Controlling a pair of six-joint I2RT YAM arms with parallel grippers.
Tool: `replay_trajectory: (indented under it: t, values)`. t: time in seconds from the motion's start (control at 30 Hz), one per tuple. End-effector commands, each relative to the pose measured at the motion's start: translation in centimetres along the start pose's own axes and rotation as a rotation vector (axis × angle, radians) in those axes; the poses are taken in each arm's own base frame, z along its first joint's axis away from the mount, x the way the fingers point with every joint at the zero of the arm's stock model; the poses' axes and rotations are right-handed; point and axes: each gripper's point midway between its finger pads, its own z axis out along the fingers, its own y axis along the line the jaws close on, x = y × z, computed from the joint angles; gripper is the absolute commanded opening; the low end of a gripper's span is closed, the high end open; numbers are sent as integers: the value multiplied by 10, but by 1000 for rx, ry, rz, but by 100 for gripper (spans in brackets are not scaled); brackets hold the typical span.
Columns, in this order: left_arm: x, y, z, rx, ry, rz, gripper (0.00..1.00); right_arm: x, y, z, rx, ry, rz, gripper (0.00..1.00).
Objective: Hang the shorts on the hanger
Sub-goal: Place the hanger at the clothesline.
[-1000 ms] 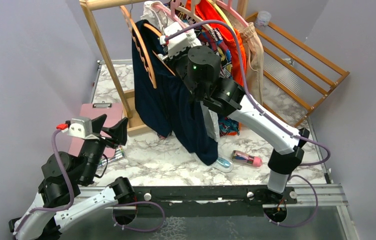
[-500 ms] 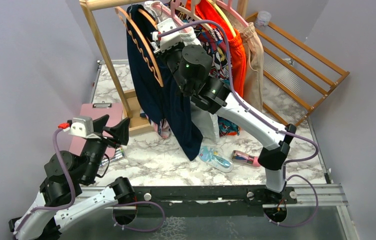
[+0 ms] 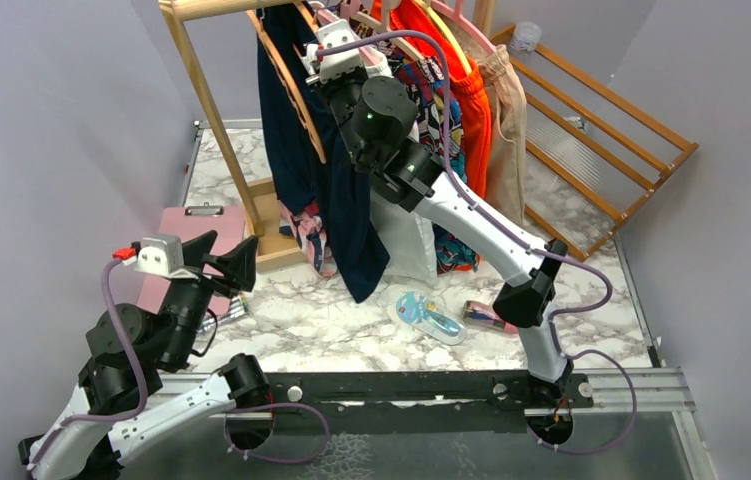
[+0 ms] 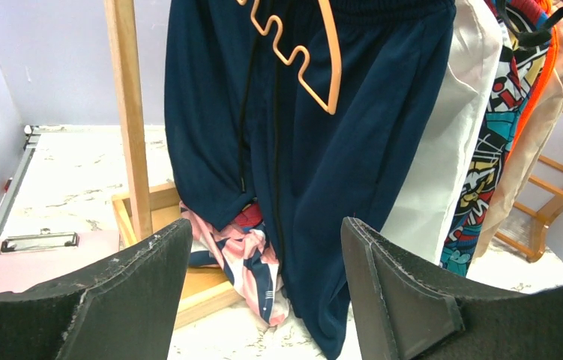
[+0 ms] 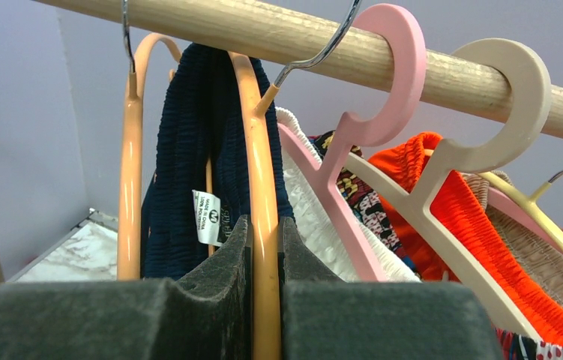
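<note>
The navy shorts (image 3: pixel 351 215) hang full length from the wooden rail, their hem above the marble top. In the right wrist view their ribbed waistband (image 5: pixel 188 142), with its white label, sits between two orange-tan hangers. My right gripper (image 5: pixel 265 221) is shut on the shoulder of the nearer hanger (image 5: pixel 257 142), whose metal hook lies over the rail. In the top view that gripper (image 3: pixel 319 30) is high up at the rail. My left gripper (image 3: pixel 221 262) stays low at the left, open and empty. Its view looks between its jaws (image 4: pixel 265 229) at the shorts (image 4: pixel 323 150) and a notched hanger (image 4: pixel 334 67).
The rail (image 5: pixel 338 45) also carries pink hangers (image 5: pixel 383 67), a beige one (image 5: pixel 503 90), white shorts (image 4: pixel 443 150) and orange shorts (image 3: pixel 466 90). A pink-and-navy cloth (image 3: pixel 311 235) lies at the rack's foot. A pink clipboard (image 3: pixel 186 235), a blue packet (image 3: pixel 429 318) and a slatted wooden frame (image 3: pixel 601 120) are nearby.
My right arm has lifted the hanger and shorts up and to the left, towards the rail; the shorts' hem has come up off the table. The left arm has not moved.
</note>
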Motion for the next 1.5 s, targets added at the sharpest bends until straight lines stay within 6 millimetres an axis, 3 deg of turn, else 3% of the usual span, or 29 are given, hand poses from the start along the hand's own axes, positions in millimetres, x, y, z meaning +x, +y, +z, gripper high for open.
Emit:
replay_trajectory:
  t: [0.0,0.4,0.67,1.47]
  values:
    - [-1,1,-2,-2,-7,-26,75,-63,-28,4,55,-208,149,1]
    - [19,-8,3,26,31,-19,75,-51,-3,21,-35,-228,160,1]
    - [25,-7,4,21,36,5,75,-33,12,28,-57,-203,163,1]
    - [40,-6,4,15,54,-15,74,4,36,41,-93,-156,155,1]
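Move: The right hand grips the wooden hanger carrying the navy shorts; the clothesline spot for its hook is roughly 11 cm ahead, 4 cm left and 9 cm above. An empty wooden hanger has its neck about 9 cm ahead and 7 cm left, while the pink hanger on the rod is some 13 cm ahead, roughly level sideways and 6 cm up. From the left hand, that spot is about 33 cm ahead, 8 cm right and 24 cm up. Leftward along the clothesline by about 4 cm, and forward about 3 cm beneath it, the right hand carries the hanger with the shorts, first forward, then left while sinking some 2 cm and turning slightly counter-clockwise. Its fingers keep their grip on the hanger. The open, empty left hand sinks nearly 4 cm, drifting slightly right. ##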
